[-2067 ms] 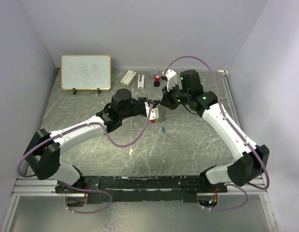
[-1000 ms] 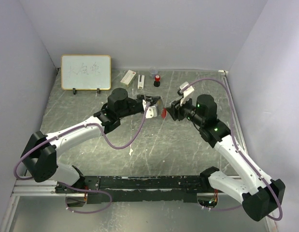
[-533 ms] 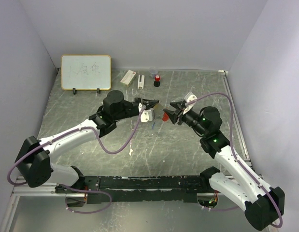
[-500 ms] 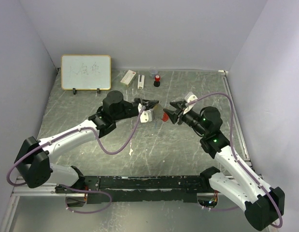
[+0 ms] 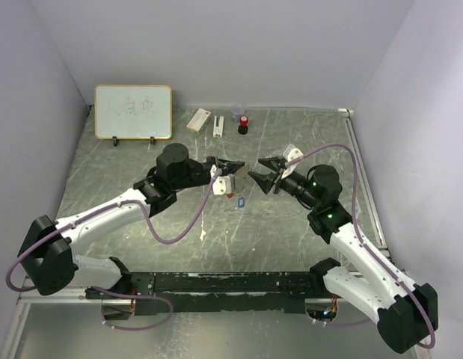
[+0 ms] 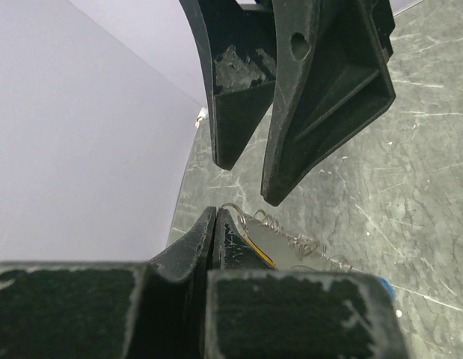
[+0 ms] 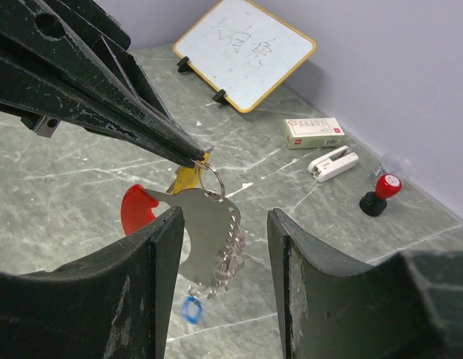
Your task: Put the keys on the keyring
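My left gripper (image 5: 238, 162) is shut on a small wire ring (image 7: 210, 176), its tip (image 7: 195, 155) reaching in from the upper left of the right wrist view. From the ring hang a tan-gold key (image 7: 185, 179), a flat silvery plate (image 7: 205, 232), the keyring's red tag (image 7: 138, 209) and its bunched bead chain (image 7: 232, 250). A blue key (image 7: 190, 307) shows blurred beneath the chain; I cannot tell whether it hangs or lies on the table. My right gripper (image 7: 224, 217) stands open, one finger on each side of the plate without touching it. In the left wrist view the shut left gripper (image 6: 215, 213) faces the right fingers (image 6: 321, 97).
Along the back wall stand a small whiteboard (image 5: 133, 111), a white box with a red mark (image 5: 199, 119), a white clip-like piece (image 5: 218, 126) and a red-and-black cylinder (image 5: 243, 123). The scratched grey tabletop (image 5: 291, 224) lies below both arms, with side walls left and right.
The right jaws have spread much wider. Both grippers have shifted slightly nearer. The blue key now shows below the left gripper.
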Motion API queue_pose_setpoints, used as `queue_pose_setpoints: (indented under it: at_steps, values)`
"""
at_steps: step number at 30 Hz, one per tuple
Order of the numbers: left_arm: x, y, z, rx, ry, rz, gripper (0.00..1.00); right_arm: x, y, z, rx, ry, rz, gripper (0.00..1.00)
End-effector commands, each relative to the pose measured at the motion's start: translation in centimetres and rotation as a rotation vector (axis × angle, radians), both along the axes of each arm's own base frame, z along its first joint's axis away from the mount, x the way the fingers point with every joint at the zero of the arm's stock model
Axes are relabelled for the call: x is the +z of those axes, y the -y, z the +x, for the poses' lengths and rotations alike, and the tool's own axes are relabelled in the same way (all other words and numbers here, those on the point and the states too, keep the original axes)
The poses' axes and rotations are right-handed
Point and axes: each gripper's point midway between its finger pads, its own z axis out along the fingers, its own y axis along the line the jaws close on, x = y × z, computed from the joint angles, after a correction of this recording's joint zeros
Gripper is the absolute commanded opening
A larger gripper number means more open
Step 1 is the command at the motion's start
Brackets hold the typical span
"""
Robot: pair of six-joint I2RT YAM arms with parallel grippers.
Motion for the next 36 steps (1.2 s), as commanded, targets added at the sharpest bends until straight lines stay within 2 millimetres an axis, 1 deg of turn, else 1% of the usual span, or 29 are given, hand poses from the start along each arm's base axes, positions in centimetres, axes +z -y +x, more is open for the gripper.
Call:
queue_pose_setpoints:
  at_steps: [1,7,13,22,25,28,32,36]
  values:
    - [1.8,-0.1,-1.3,-0.048,0.026,-0.042,0.07,0.4,-0.2,-0.1,0.031,0.03,0.021,0.48]
    - [1.7,0.0,-1.8,-0.074,0.018,-0.036,0.07,0.4,-0.5,-0.3,0.067,0.039,0.028,0.43]
    - [1.5,0.1,-2.2,-0.1,0.011,-0.024,0.07,0.6,-0.8,-0.1,0.095,0.044,0.028,0.41]
    - [1.7,0.1,-2.6,-0.113,0.011,-0.027,0.07,0.1,-1.4,0.1,0.14,0.031,0.024,0.38]
    - [1.6,0.1,-2.6,-0.118,0.009,-0.027,0.07,0.4,-1.6,0.0,0.152,0.042,0.027,0.33]
    - [1.6,0.2,-2.6,-0.116,0.008,-0.027,0.07,0.4,-1.7,-0.1,0.166,0.039,0.023,0.24]
    - [1.4,0.2,-2.4,-0.11,0.005,-0.023,0.07,0.6,-1.9,-0.3,0.18,0.044,0.025,0.2]
    - [1.3,0.3,-2.2,-0.106,0.0,-0.021,0.07,0.8,-1.8,-0.4,0.177,0.051,0.029,0.1]
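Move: The keyring stands out of my closed left fingertips, about 1 cm to their right and 1 cm below. From my half-open right fingers it is some 2 cm left, 1 cm ahead and 1 cm lower. The yellow key hangs roughly 4 cm left, 1 cm back and 2 cm below my right hand. The grey plate with the red handle hangs some 4 cm left, 3 cm back and 6 cm below my right hand. I ease my right hand left and down, about 2 cm in all, onto the keyring's free side while turning it some 10 degrees counter-clockwise, and close its fingers, fastest at the end, until they pinch the wire. My left hand keeps its grip on the ring and brings it back about 1.5 cm, then holds still. ##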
